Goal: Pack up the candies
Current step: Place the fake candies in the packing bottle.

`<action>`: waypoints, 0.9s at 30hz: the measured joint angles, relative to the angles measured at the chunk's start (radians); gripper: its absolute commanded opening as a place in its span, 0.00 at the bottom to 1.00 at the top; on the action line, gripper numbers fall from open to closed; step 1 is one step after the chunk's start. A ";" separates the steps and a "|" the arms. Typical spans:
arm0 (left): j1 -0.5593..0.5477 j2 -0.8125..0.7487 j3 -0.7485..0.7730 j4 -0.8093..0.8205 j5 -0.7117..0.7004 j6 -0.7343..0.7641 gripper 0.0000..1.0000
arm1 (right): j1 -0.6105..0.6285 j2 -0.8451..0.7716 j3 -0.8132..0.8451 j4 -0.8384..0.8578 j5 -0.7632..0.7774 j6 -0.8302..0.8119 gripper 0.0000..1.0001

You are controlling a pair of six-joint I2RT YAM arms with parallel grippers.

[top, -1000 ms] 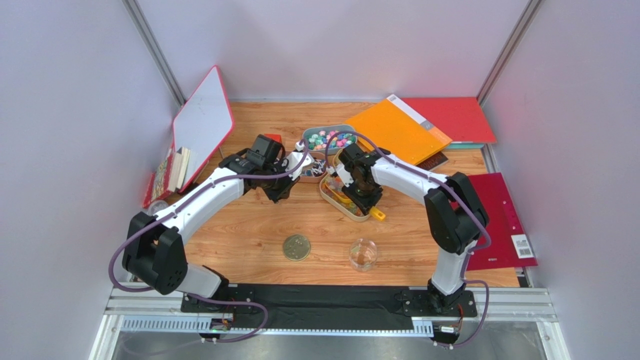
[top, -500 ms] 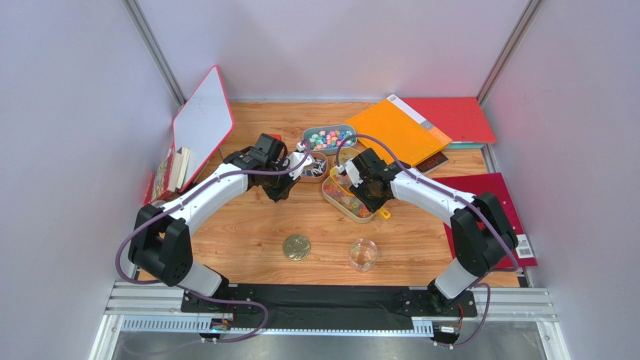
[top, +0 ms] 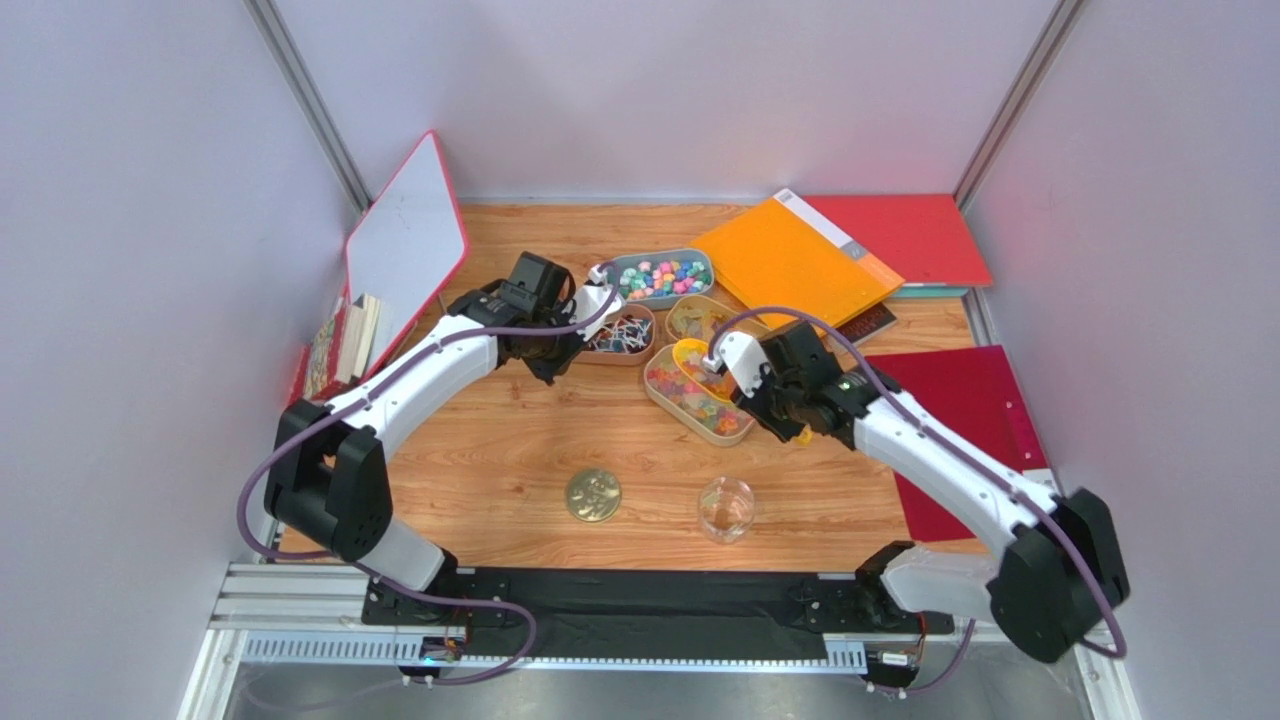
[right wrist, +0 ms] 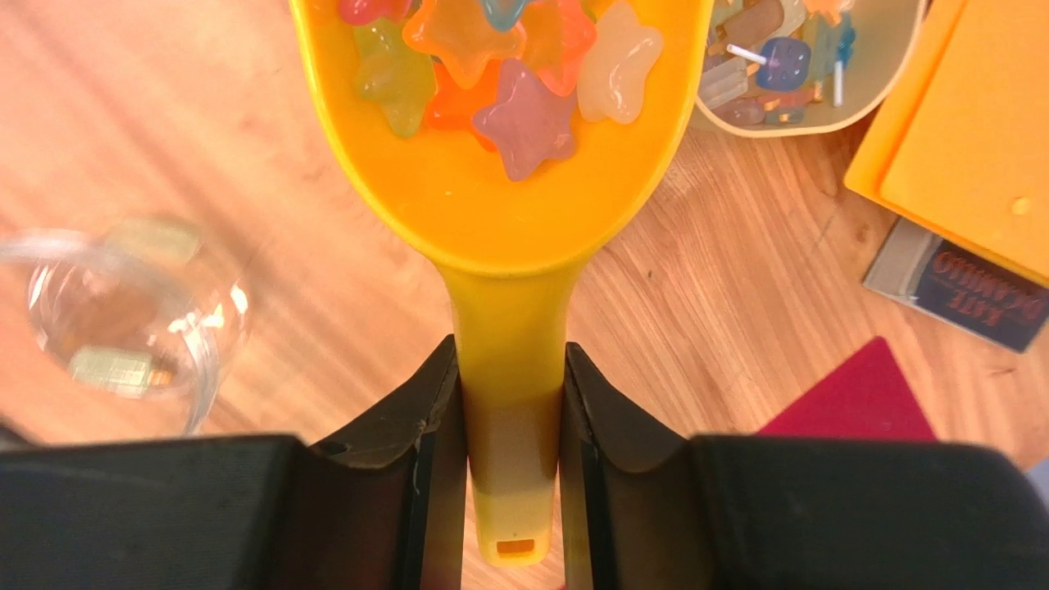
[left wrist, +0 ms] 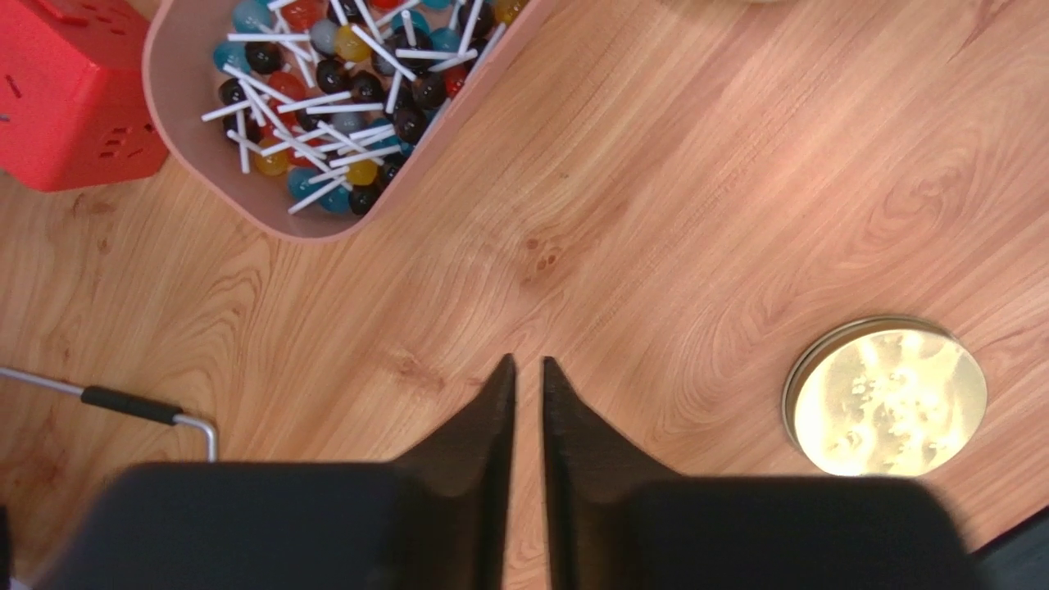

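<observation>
My right gripper (right wrist: 511,357) is shut on the handle of a yellow scoop (right wrist: 505,184). The scoop carries several star-shaped gummy candies (right wrist: 523,111) above the table. In the top view the right gripper (top: 747,378) hovers over the near end of the gummy tray (top: 658,393). A small glass jar (right wrist: 111,320) stands to its left. My left gripper (left wrist: 527,365) is all but shut, a thin slit between its fingers and nothing in it. It hangs over bare wood just near of the pink lollipop tray (left wrist: 185,148).
A blue tray of wrapped candies (top: 661,276) and another tray (top: 700,318) sit behind. The red cube (left wrist: 74,92) is beside the lollipop tray, with the gold lid (top: 594,494) and glass jar (top: 727,510) near the front. Orange and red folders (top: 796,263) lie right; a whiteboard (top: 403,240) leans left.
The right arm has drawn back toward the right and near side, lifting the loaded scoop off the gummy tray. The left arm has shifted slightly toward the far left.
</observation>
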 measured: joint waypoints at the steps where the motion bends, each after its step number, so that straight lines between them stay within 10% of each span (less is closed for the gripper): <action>1: 0.000 -0.008 0.000 0.000 -0.002 -0.003 0.62 | -0.001 -0.049 -0.009 -0.023 -0.017 -0.036 0.00; 8: 0.000 -0.131 0.000 0.027 0.020 -0.074 0.99 | -0.001 -0.371 -0.043 -0.272 -0.092 -0.299 0.00; 16: -0.005 -0.093 0.013 -0.016 0.017 -0.099 1.00 | -0.002 -0.569 -0.044 -0.618 -0.087 -0.522 0.00; 27: -0.058 -0.067 0.014 -0.023 -0.190 -0.093 1.00 | -0.001 -0.480 -0.044 -0.679 0.069 -0.677 0.00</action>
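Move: The packing bottle stands about 11 cm back and 7 cm left of the right hand, some 6 cm lower. The star-candy tray lies about 4 cm ahead and 11 cm left of that hand, the gummy tray some 13 cm ahead and 8 cm left, both about 7 cm below. From the left hand, the bottle is roughly 18 cm back, 24 cm right and 8 cm down. The right hand swings the loaded scoop about 15 cm back-right, bringing its bowl to the bottle; left fingers open. ##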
